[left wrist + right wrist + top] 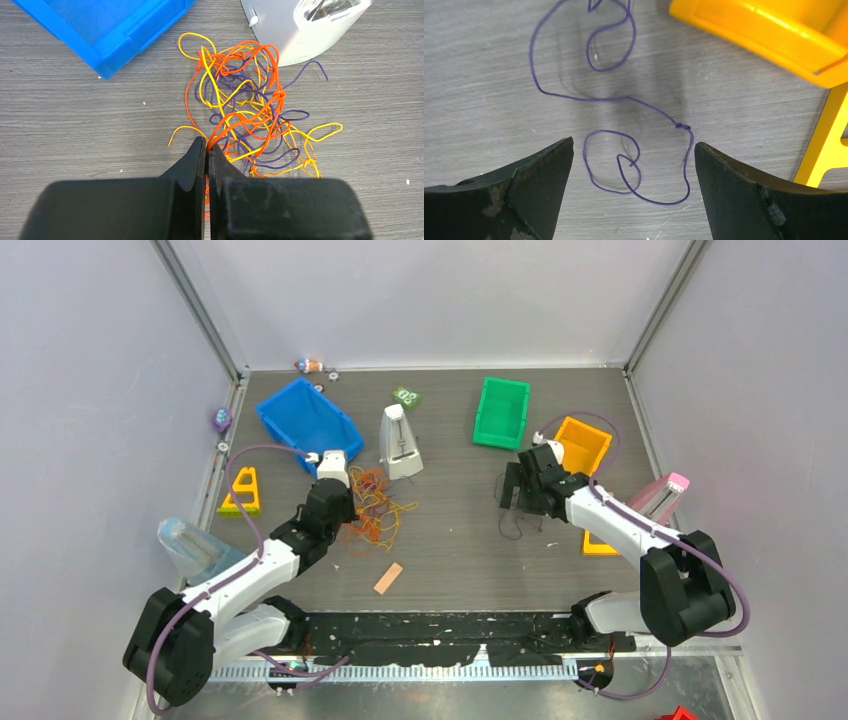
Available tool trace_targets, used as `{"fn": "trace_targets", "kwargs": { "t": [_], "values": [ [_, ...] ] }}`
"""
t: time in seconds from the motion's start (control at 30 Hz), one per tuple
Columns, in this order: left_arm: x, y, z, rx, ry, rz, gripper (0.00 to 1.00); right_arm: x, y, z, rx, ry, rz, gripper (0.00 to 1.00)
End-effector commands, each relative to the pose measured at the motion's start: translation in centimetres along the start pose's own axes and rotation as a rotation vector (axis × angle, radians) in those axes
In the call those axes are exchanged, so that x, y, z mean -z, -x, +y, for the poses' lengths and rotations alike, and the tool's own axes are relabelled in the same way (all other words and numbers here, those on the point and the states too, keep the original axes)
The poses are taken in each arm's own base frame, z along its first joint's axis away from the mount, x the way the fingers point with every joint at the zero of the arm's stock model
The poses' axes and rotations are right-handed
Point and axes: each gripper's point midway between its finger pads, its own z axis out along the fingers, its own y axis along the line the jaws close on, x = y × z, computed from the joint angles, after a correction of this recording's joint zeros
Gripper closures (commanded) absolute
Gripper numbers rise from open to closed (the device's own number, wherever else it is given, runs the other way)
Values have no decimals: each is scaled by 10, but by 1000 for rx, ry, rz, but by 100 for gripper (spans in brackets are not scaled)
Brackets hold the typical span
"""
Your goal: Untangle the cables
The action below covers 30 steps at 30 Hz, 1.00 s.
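Note:
A tangle of thin orange, yellow and purple cables (250,107) lies on the grey table, left of centre in the top view (378,508). My left gripper (206,147) is shut at the tangle's near edge, with an orange cable (240,122) pinched between its fingertips; in the top view the left gripper (348,512) sits at the tangle's left side. One purple cable (624,100) lies apart on the table in loose loops. My right gripper (634,142) hovers over it, open, with nothing between its fingers, and is right of centre in the top view (512,502).
A blue bin (305,415) and a white metronome (400,440) stand just behind the tangle. A green bin (500,412) and an orange bin (582,445) are at the back right. A yellow triangular frame (243,492) sits left, a small wooden block (388,578) near the front.

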Motion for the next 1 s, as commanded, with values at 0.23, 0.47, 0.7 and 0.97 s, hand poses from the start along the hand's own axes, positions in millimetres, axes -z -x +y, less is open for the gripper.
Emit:
{"fn": "trace_targets", "kwargs": {
  "t": [0.23, 0.47, 0.7, 0.97],
  "values": [
    [1, 22, -5, 13, -19, -63, 100, 18, 9, -2, 89, 19, -18, 5],
    [0, 21, 0, 6, 10, -62, 100, 63, 3, 17, -223, 108, -59, 5],
    [-1, 20, -3, 5, -3, -55, 100, 86, -10, 51, -652, 224, -100, 5],
    [0, 20, -2, 5, -5, -57, 100, 52, -25, 38, -847, 74, -125, 5]
  ]
}}
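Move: The cable tangle, held by the left hand, lies about 28 cm to the right hand's left, some 2 cm ahead and 5 cm below; from the left hand it is 4 cm right, 2 cm ahead, about 8 cm below. The loose purple cable lies under the right hand, its middle 4 cm ahead, 2 cm left and 5 cm below. From the right hand the wooden block is 25 cm left, 10 cm back; the orange bin 14 cm ahead, 9 cm right. The loose purple cable is left behind as the open right hand first sinks back a little, then rises to about 7 cm above its start, going back some 6 cm and swinging left 5 cm, closer to the tangle. It rolls its left side up and turns clockwise, each about 25 degrees, before sinking some 4 cm again, fingers still wide. The left fingers keep their pinch on the orange cable. ##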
